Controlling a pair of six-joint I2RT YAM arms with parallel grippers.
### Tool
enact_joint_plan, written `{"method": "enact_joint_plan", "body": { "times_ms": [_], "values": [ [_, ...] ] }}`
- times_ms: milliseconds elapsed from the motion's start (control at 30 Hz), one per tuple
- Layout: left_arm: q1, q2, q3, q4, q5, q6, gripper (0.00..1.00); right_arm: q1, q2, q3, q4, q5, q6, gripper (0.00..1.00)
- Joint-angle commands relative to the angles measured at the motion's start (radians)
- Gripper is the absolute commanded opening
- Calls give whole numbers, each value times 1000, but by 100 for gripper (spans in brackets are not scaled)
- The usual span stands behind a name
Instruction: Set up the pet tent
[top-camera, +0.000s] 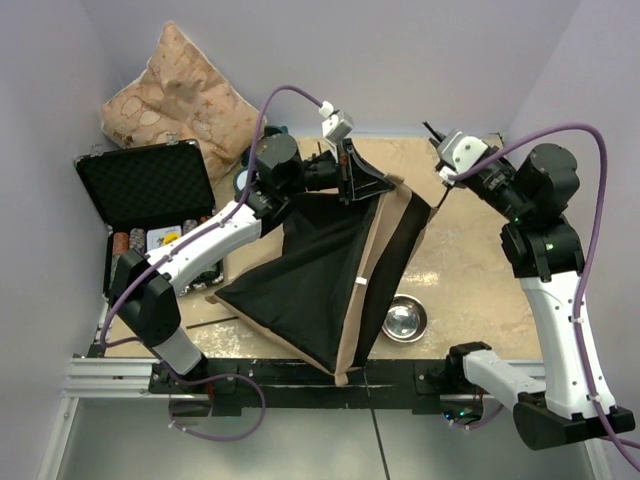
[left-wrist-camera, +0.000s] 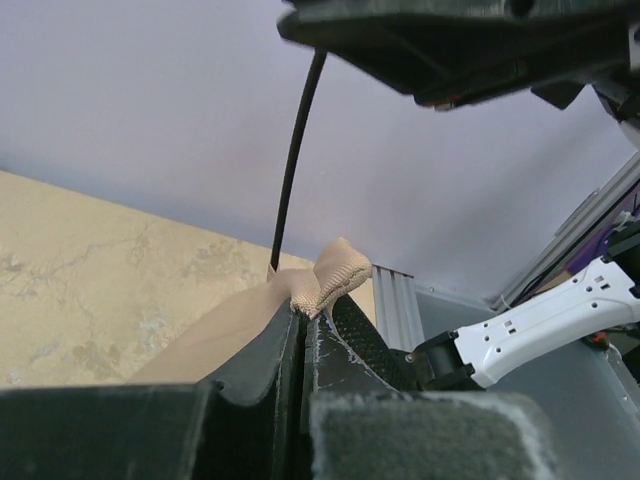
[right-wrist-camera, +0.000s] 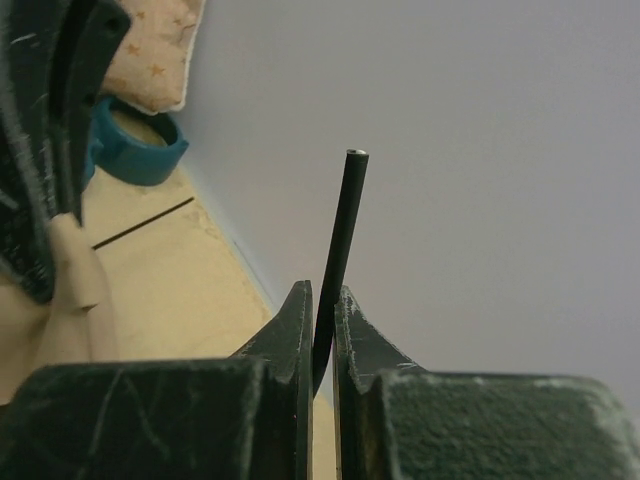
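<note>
The pet tent (top-camera: 325, 275) lies partly collapsed on the table, its black lining facing up and tan fabric (top-camera: 378, 255) along its right edge. My left gripper (top-camera: 380, 185) is at the tent's far tip. In the left wrist view it (left-wrist-camera: 305, 310) is shut on a bunched fold of tan fabric (left-wrist-camera: 335, 272). A thin dark pole (left-wrist-camera: 295, 160) rises from that fold. My right gripper (top-camera: 436, 140) hovers just right of the tip; the right wrist view shows it (right-wrist-camera: 323, 300) shut on the pole (right-wrist-camera: 343, 230), whose end sticks out above the fingers.
A tan star-patterned pillow (top-camera: 180, 95) lies at the back left. Next to it an open black case (top-camera: 145, 185) holds poker chips. A teal ring (top-camera: 243, 180) sits behind the left arm. A metal bowl (top-camera: 404, 320) stands near the tent's front right.
</note>
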Motion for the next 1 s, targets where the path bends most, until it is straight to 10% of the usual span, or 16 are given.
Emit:
{"method": "enact_joint_plan", "body": {
  "times_ms": [0,467,967],
  "values": [
    [38,-37,124,238,-52,-97,0,-7,6,-59,-257,-10,-230,0],
    [82,-10,161,270,-46,-213,0,-4,9,-84,-330,11,-298,0],
    [30,24,216,2,-17,-25,0,105,52,14,-294,19,-192,0]
  ]
}}
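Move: The right gripper already pinches the tent pole near its end. The tent corner it is going for sticks out of the left fingers about 8 cm to its left, 3 cm back and 8 cm below. The steel bowl lies on the table some 19 cm back, 2 cm to the left and 46 cm below the right hand. From the left hand, the pole tip is about 7 cm ahead, 7 cm right and 11 cm up. Keep both grippers shut, right on the pole and left on the tent corner. Lower the right hand about 8 cm, tipping its fingers down some 15 degrees, while the left lifts the corner about 5 cm, with a little forward. Then ease the right hand about 2 cm left so the pole tip comes up against the tan fold from below, as the left drifts back slightly. ##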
